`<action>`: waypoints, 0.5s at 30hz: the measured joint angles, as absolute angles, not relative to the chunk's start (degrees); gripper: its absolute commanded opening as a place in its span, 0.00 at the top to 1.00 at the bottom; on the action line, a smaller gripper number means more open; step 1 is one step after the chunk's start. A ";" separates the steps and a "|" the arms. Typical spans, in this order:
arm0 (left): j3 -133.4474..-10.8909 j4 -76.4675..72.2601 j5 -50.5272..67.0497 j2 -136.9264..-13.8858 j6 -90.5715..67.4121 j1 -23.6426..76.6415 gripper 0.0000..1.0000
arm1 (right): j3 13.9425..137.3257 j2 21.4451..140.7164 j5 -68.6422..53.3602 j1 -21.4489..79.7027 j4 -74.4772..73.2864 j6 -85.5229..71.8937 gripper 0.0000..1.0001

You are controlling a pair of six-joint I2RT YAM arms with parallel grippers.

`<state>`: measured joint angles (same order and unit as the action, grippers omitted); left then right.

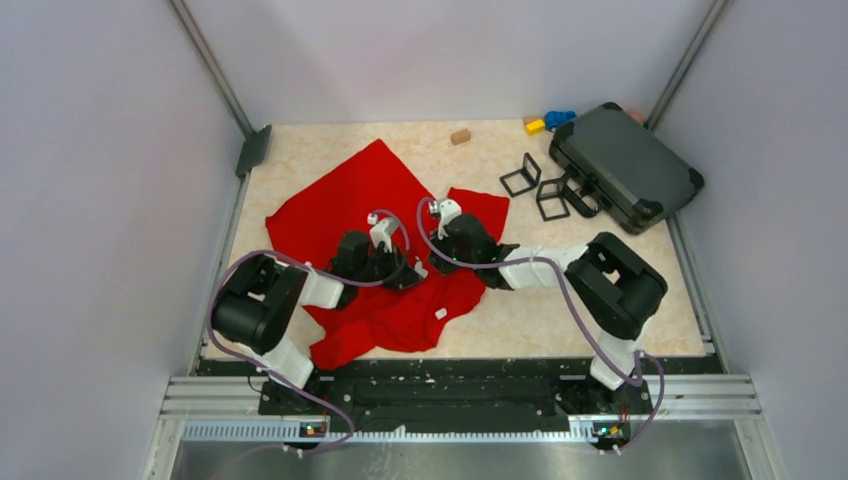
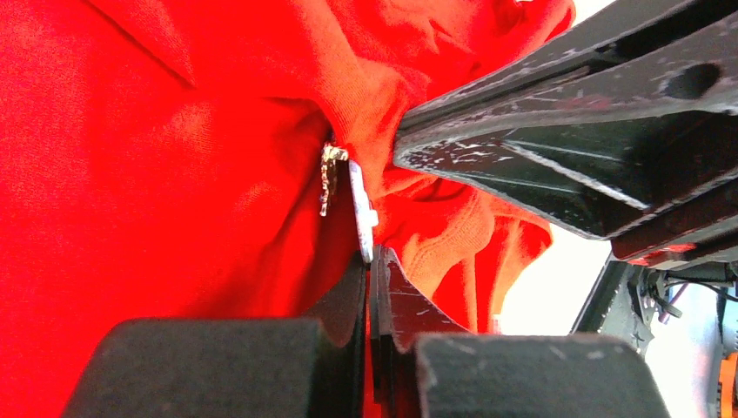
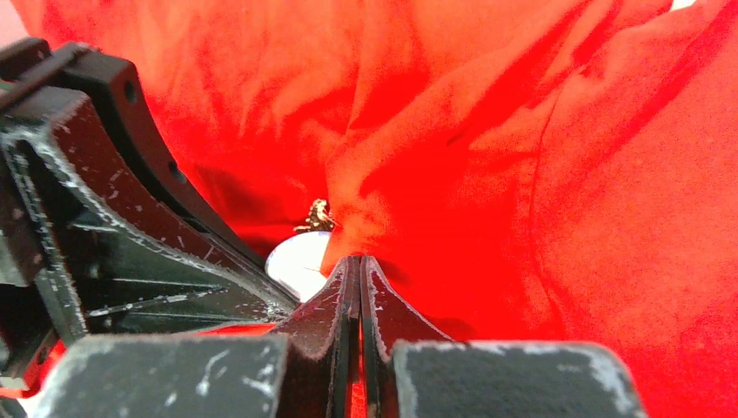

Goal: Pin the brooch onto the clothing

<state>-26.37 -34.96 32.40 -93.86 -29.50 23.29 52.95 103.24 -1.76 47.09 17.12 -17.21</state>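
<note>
The red clothing (image 1: 365,205) lies spread and rumpled on the table, its small white tag (image 1: 440,313) near the front. Both grippers meet over its middle. My left gripper (image 2: 370,257) is shut on the rim of the brooch (image 2: 362,213), a thin white disc seen edge-on with a gold clasp (image 2: 329,174) against the fabric. My right gripper (image 3: 358,259) is shut on a raised fold of the clothing (image 3: 487,174), right beside the brooch (image 3: 296,261). The right gripper's fingers (image 2: 566,131) reach in from the upper right of the left wrist view.
A black case (image 1: 625,165) lies at the back right with two black wire frames (image 1: 540,190) beside it. A small wooden block (image 1: 460,136) and yellow and blue blocks (image 1: 550,122) sit at the far edge.
</note>
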 measured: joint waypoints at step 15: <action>-27.29 -14.52 24.69 -73.54 -28.25 23.35 0.18 | 52.60 87.20 0.86 44.66 6.28 -15.55 0.47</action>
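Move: Right at the left fingertips, which pinch the edge of its white disc, sits the brooch, its middle about 1 cm ahead and 1 cm to the right. From the right hand's shut fingers the brooch lies some 2 cm to the left, 1 cm back and 2 cm below. A small white tag lies roughly 9 cm nearer the base than the brooch and 4 cm to its right; the clothing's outer flap is about 11 cm ahead and 9 cm right of the right hand. Letting go of the disc's edge, the left fingers spread wide and the hand backs off, up about 5 cm and a little left. The right hand lifts away faster, some 8 cm straight up and then to its right, its fingers opening about halfway as it clears the clothing around the brooch. ##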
